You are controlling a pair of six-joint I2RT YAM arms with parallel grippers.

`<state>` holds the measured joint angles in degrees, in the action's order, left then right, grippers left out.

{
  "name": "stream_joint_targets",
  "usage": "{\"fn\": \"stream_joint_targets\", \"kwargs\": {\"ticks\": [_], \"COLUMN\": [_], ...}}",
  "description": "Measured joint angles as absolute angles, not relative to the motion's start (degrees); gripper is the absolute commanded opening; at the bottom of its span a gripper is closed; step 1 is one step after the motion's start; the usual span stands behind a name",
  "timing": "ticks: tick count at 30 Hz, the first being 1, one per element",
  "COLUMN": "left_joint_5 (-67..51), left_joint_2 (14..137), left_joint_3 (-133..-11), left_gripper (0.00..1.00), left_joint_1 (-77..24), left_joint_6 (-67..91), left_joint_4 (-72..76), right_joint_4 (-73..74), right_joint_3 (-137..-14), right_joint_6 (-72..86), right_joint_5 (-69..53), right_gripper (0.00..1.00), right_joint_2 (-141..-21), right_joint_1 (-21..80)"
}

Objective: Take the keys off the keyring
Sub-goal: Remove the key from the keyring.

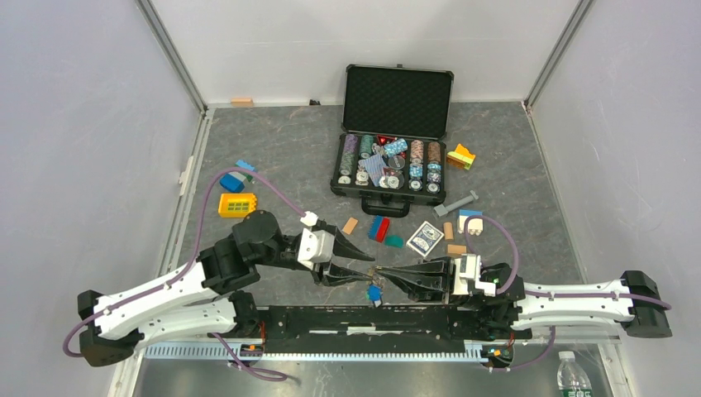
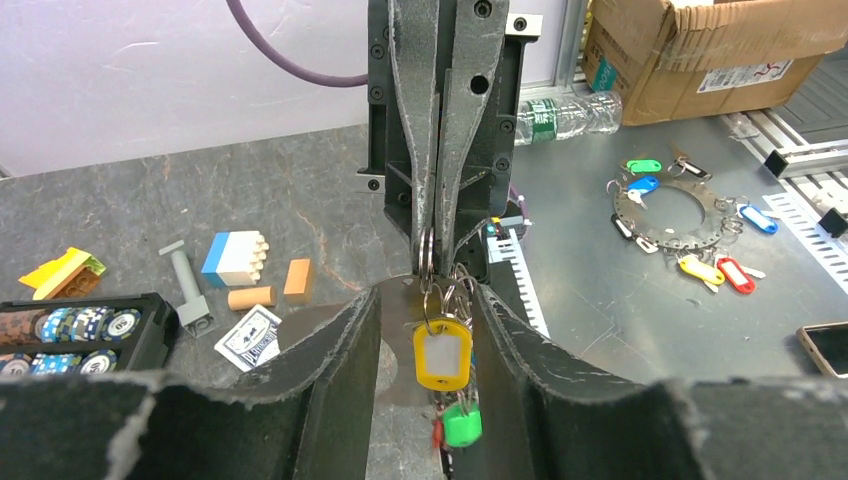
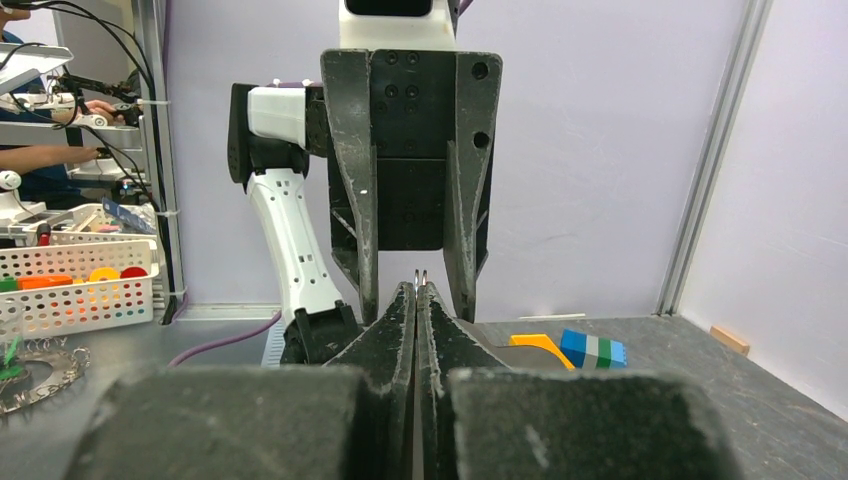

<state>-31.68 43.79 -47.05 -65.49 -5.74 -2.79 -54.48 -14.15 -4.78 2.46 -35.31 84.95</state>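
Observation:
The keyring (image 2: 428,250) is a thin silver ring pinched edge-on by my right gripper (image 1: 382,274), which is shut on it above the table's near middle. Its rim pokes out past the shut fingertips (image 3: 420,276). The keys (image 2: 442,355) hang below it in a bunch: a yellow head in front, a green one (image 2: 461,424) lower, with red behind. They also show under the grippers in the top view as the keys (image 1: 374,293). My left gripper (image 2: 428,310) faces the right one, open, one finger on each side of the yellow head without touching it.
An open black case of poker chips (image 1: 388,169) stands at the back middle. Toy blocks (image 1: 379,229), a card deck (image 1: 426,238) and a yellow block (image 1: 237,204) lie around. Beyond the table edge a metal disc with more tags (image 2: 680,215) rests on the bench.

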Motion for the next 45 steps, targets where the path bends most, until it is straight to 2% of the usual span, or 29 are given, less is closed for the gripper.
{"fn": "stream_joint_targets", "kwargs": {"ticks": [18, 21, 26, 30, 37, 39, 43, 45], "left_joint_5": [-32.16, -32.18, -33.15, -33.47, -33.61, -33.58, -33.54, -33.39], "left_joint_2": [45.76, 46.17, 46.46, 46.52, 46.59, 46.59, 46.63, 46.61], "left_joint_3": [-47.05, -47.05, -47.05, -47.07, -47.09, -47.09, -47.46, -47.92], "left_gripper": [0.4, 0.35, 0.2, 0.04, 0.02, 0.02, 0.02, 0.02], "left_joint_1": [-65.49, -65.49, -65.52, -65.52, -65.49, -65.49, -65.52, -65.49], "left_joint_6": [-5.39, -5.39, -5.37, -5.28, -5.17, -5.19, -5.69, -6.37], "left_joint_4": [-1.41, -1.32, -1.26, -1.17, -1.1, -1.23, -3.81, -6.35], "right_joint_4": [-55.83, -56.07, -56.16, -56.16, -56.25, -56.01, -52.05, -48.03], "right_joint_3": [-13.98, -13.89, -13.69, -13.63, -13.61, -13.61, -13.72, -14.48], "right_joint_6": [-4.73, -4.75, -4.75, -4.75, -4.75, -4.75, -4.99, -5.56], "right_joint_5": [2.44, 2.44, 2.5, 2.52, 2.55, 2.59, 3.07, 3.46], "right_gripper": [0.0, 0.0, 0.0, 0.0, 0.0, 0.05, 0.28, 0.36], "right_joint_2": [-35.73, -35.73, -35.7, -35.68, -35.68, -35.53, -34.02, -32.82], "right_joint_1": [84.95, 84.95, 84.95, 84.95, 84.95, 84.95, 84.95, 84.95]}}
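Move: The small split rings sit about 2 cm right of the open left hand's pads, level fore and aft and 1 cm lower; the right hand already pinches them about 1 cm left of its own pads' middle, around 1 cm up. From the left hand, the yellow tag hangs 2 cm right, 1 cm back and 5 cm below, and the metal keyring plate 3 cm right, 2 cm ahead and 6 cm below. Left hand eases about 1 cm right, pinches the rings; both hands then sink 1 cm, right fingers opening. ##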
